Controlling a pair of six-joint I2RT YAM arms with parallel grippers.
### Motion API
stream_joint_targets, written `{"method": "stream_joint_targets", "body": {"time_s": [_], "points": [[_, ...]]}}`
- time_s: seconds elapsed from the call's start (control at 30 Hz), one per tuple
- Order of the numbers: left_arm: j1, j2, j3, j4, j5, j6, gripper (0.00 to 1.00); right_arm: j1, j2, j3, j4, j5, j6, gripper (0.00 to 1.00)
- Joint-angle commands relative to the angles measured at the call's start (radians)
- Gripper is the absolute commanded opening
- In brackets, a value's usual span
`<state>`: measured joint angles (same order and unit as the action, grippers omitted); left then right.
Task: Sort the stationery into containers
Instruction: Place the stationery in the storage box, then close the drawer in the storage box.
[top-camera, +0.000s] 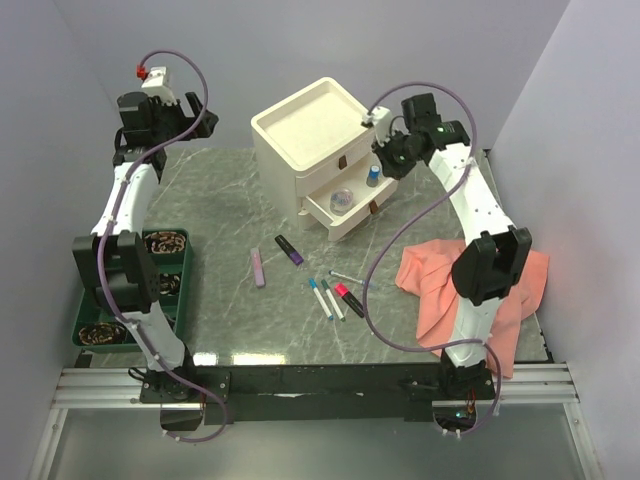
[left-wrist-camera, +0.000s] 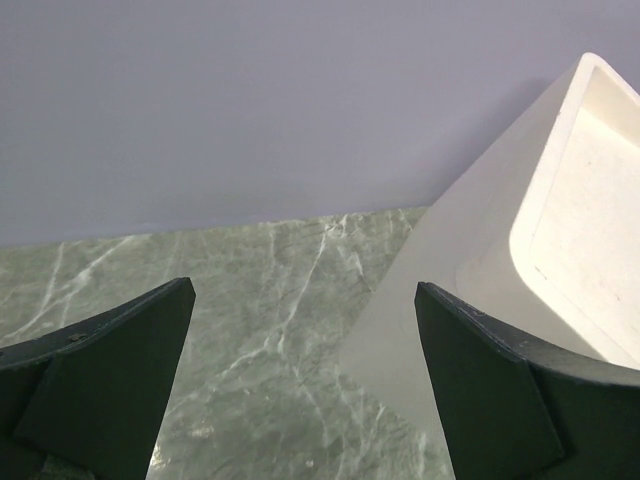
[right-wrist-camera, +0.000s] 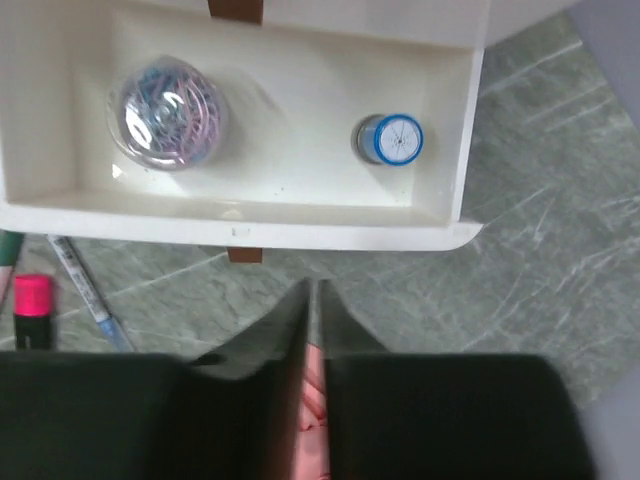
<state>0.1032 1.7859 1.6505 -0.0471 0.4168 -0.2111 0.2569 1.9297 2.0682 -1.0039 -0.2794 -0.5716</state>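
Observation:
The cream-white drawer box (top-camera: 305, 125) stands at the back of the table with its lower drawer (top-camera: 352, 222) pulled out. Inside the drawer (right-wrist-camera: 250, 225) lie a blue-capped vial (right-wrist-camera: 391, 139) and a clear round tub of coloured clips (right-wrist-camera: 167, 112). My right gripper (right-wrist-camera: 313, 290) hovers just in front of the drawer, its jaws almost together with nothing between them. My left gripper (left-wrist-camera: 300, 300) is wide open and empty, near the box's back left. On the table lie a lilac highlighter (top-camera: 259, 268), a purple highlighter (top-camera: 290, 250), blue-capped pens (top-camera: 321, 297) and a red-and-black marker (top-camera: 348, 299).
A salmon-pink cloth (top-camera: 440, 285) lies at the right, under my right arm. A dark green tray (top-camera: 181, 285) with round dark things sits at the left edge. The box has a recessed tray top (left-wrist-camera: 600, 200).

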Motion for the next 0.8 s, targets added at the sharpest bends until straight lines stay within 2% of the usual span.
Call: {"method": "stream_joint_targets", "body": {"time_s": [0.0,0.1,0.23,0.43,0.6,0.77], "points": [[-0.003,0.059,0.078,0.104,0.091,-0.114,0.99,-0.044,-0.046,-0.178,0.011,-0.089,-0.083,0.05],[-0.003,0.119,0.115,0.142,0.145,-0.164,0.99,-0.047,-0.118,-0.371,0.126,-0.112,-0.115,0.0],[-0.007,0.206,0.158,0.199,0.209,-0.185,0.99,-0.05,-0.115,-0.456,0.172,-0.122,-0.113,0.0],[-0.03,0.312,0.229,0.248,0.298,-0.157,1.0,-0.053,-0.048,-0.377,0.209,-0.175,-0.071,0.0],[-0.049,0.349,0.244,0.271,0.329,-0.172,0.99,-0.042,0.026,-0.27,0.208,-0.239,-0.025,0.0],[-0.063,0.372,0.247,0.285,0.347,-0.189,0.99,-0.015,0.084,-0.194,0.217,-0.241,0.009,0.0]]}}
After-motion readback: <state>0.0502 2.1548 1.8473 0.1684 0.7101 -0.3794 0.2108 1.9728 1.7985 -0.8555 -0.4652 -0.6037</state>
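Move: The open drawer's handle is almost straight below the right hand, roughly 11 cm down, 1 cm back and 2 cm left. Inside the drawer, the blue-capped bottle stands about 5 cm ahead, 2 cm left and 8 cm below; the clip jar about 10 cm left, 1 cm back and 9 cm below. From the left hand, the storage box's middle is some 26 cm right, 9 cm ahead and 17 cm lower; the handle about 41 cm right, 10 cm back and 18 cm lower. The right fingertips come up against the outside of the drawer front, beside its handle: the hand drops about 12 cm and backs off 6 cm, shutting its fingers fully and tipping them steeper, then returns forward, left and slightly up. Meanwhile the open left hand travels right, down and forward, each 6–7 cm, towards the storage box's side, turning clockwise. ##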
